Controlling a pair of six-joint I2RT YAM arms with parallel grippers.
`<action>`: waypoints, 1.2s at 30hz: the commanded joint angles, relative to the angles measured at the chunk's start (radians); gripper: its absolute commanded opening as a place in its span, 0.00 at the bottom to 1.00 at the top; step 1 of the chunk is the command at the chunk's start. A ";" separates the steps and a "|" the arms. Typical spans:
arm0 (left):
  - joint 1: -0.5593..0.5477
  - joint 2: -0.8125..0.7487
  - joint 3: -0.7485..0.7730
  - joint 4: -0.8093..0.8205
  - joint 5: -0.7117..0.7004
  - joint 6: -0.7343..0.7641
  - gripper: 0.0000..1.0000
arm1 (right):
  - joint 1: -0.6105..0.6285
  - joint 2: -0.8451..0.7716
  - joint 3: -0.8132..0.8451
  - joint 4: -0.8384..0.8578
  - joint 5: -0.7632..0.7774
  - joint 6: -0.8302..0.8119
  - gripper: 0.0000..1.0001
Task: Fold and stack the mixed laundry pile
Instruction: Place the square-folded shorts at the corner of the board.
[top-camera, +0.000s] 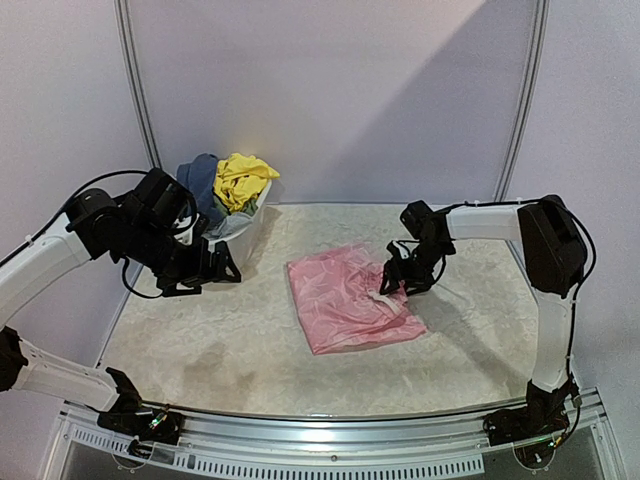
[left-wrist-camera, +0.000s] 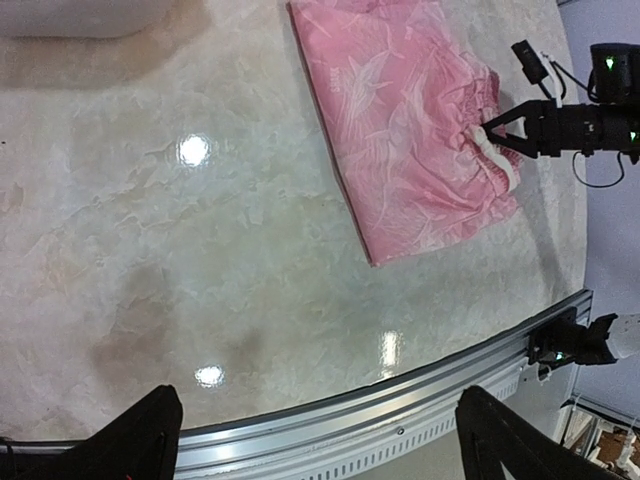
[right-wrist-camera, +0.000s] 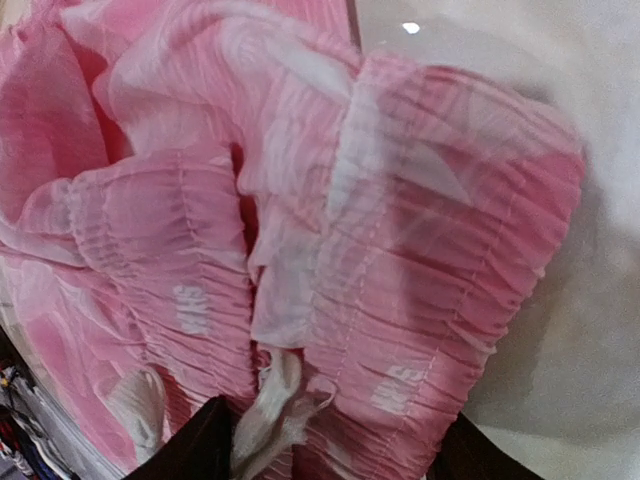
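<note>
A pale pink patterned piece (top-camera: 345, 297) lies folded flat mid-table; it also shows in the left wrist view (left-wrist-camera: 400, 110). My right gripper (top-camera: 395, 280) is at its right edge, open, its fingers straddling the gathered elastic waistband (right-wrist-camera: 400, 300) and white drawstring (right-wrist-camera: 270, 410). Its jaws (right-wrist-camera: 340, 440) stand wide apart on either side of the cloth. My left gripper (top-camera: 215, 270) is open and empty, hovering left of the pink piece, near the tub. A yellow piece (top-camera: 242, 178) and a grey-blue piece (top-camera: 200, 180) sit heaped in the tub. White lettering shows on the waistband.
The white plastic tub (top-camera: 240, 230) stands at the back left by the wall. The metal rail (left-wrist-camera: 400, 410) runs along the table's near edge. The right arm (left-wrist-camera: 590, 120) reaches in from the right side.
</note>
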 joint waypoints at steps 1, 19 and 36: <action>0.002 -0.007 0.003 -0.016 -0.026 -0.024 0.97 | -0.001 0.052 -0.019 0.036 -0.033 0.005 0.56; -0.044 0.002 0.014 -0.015 -0.066 -0.084 0.95 | -0.011 0.120 0.049 0.044 0.057 0.125 0.00; -0.085 -0.010 -0.003 -0.012 -0.093 -0.129 0.94 | -0.280 0.140 0.234 -0.081 0.205 0.120 0.00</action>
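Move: The right hand is down on the folded shorts with its half-open fingers around the drawstring part of the waistband, about 1 cm below them. The middle of the shorts lies roughly 10 cm to its left, 3 cm back and 2 cm below. The table's far right corner is some 25 cm ahead and 23 cm to the right. From the raised left hand the shorts lie about 11 cm ahead, 32 cm to the right and 21 cm below. The right fingers shut on the gathered waistband by the drawstring, the hand sinking a little over 1 cm as they close. Still low, with the cloth pinched, it then drags the shorts forward and right over the table towards the far right corner, some 13 cm and speeding up, while the wrist turns about 20 degrees clockwise. ##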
